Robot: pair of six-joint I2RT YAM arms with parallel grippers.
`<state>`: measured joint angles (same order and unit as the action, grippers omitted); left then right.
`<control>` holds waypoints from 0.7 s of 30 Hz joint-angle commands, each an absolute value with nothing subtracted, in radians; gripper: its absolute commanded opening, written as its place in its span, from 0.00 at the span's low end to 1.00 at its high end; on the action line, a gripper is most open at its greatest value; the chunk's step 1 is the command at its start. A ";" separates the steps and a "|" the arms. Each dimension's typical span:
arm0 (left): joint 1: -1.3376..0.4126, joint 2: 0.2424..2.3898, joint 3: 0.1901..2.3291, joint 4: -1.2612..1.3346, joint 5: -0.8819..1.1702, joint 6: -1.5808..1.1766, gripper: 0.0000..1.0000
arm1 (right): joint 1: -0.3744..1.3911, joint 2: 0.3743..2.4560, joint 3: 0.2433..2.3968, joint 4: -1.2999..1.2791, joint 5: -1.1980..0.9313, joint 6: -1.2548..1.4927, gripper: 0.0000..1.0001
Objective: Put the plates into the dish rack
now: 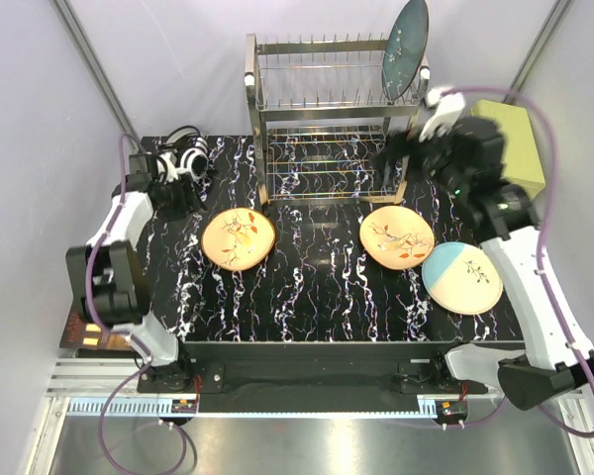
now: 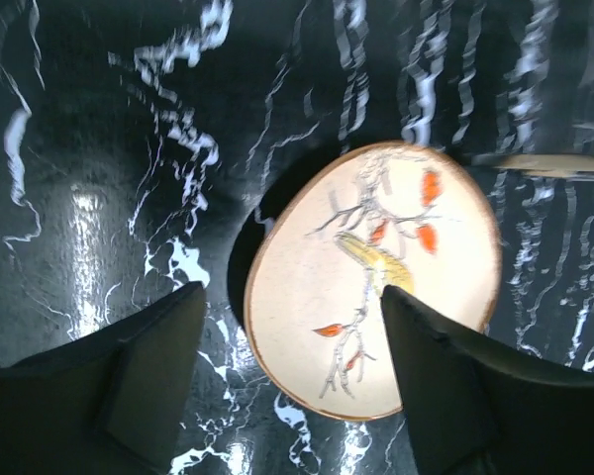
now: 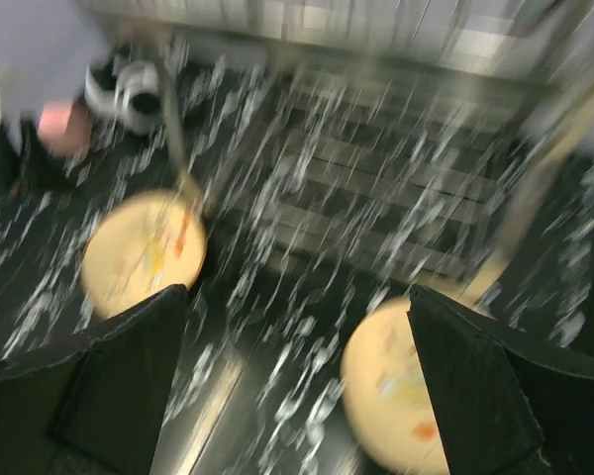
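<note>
The metal dish rack (image 1: 322,109) stands at the back of the table, with the teal plate (image 1: 408,47) upright at the right end of its upper tier. Two orange plates (image 1: 238,238) (image 1: 396,237) and the cream plate with a blue edge (image 1: 462,277) lie flat on the table. My left gripper (image 1: 181,196) is open and empty, just left of the left orange plate (image 2: 376,267), which shows between its fingers (image 2: 292,396). My right gripper (image 1: 396,158) is open and empty by the rack's right leg. Its blurred view (image 3: 297,396) shows both orange plates (image 3: 144,252) (image 3: 396,391) and the rack (image 3: 396,198).
An olive-green box (image 1: 510,139) sits at the back right behind the right arm. A black and white object (image 1: 190,153) lies at the back left near the left gripper. The black marbled table (image 1: 317,287) lies inside pale walls.
</note>
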<state>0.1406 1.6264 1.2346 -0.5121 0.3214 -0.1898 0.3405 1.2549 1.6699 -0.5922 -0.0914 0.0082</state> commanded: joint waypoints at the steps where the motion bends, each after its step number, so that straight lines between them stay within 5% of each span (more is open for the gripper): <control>1: 0.146 1.721 1.278 -0.598 0.396 -0.179 0.64 | 0.344 1.250 1.415 -0.692 -0.330 0.224 1.00; 8: 0.147 1.796 1.238 -0.598 0.411 -0.167 0.51 | 0.345 1.247 1.203 -0.601 -0.498 0.363 1.00; 18: 0.149 1.894 1.255 -0.595 0.396 -0.153 0.49 | 0.345 1.316 0.930 -0.328 -0.624 0.543 1.00; 21: 0.147 1.928 1.273 -0.595 0.434 -0.138 0.32 | 0.344 1.357 0.904 -0.272 -0.650 0.557 0.98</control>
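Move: The left cream plate lies about 10 cm right of the left hand, 4 cm back and 12 cm below; from the high right hand it is some 34 cm left, level ahead and 42 cm down. Headphones sit about 17 cm ahead and 2 cm left of the left hand; the rack's left front foot is 6 cm ahead, 16 cm right. The right cream plate lies 5 cm right of the right hand, 1 cm ahead. The left cream plate's left rim is what the left hand sinks towards, about 10 cm down and slightly back, tips tilting further down and the fingers narrowing to under half open; touch on the rim can't be told. The right hand, wide open, drops fast by some 28 cm from beside the rack, drawing back and left as its fingers swing down to point at the bare table between the two cream plates. ##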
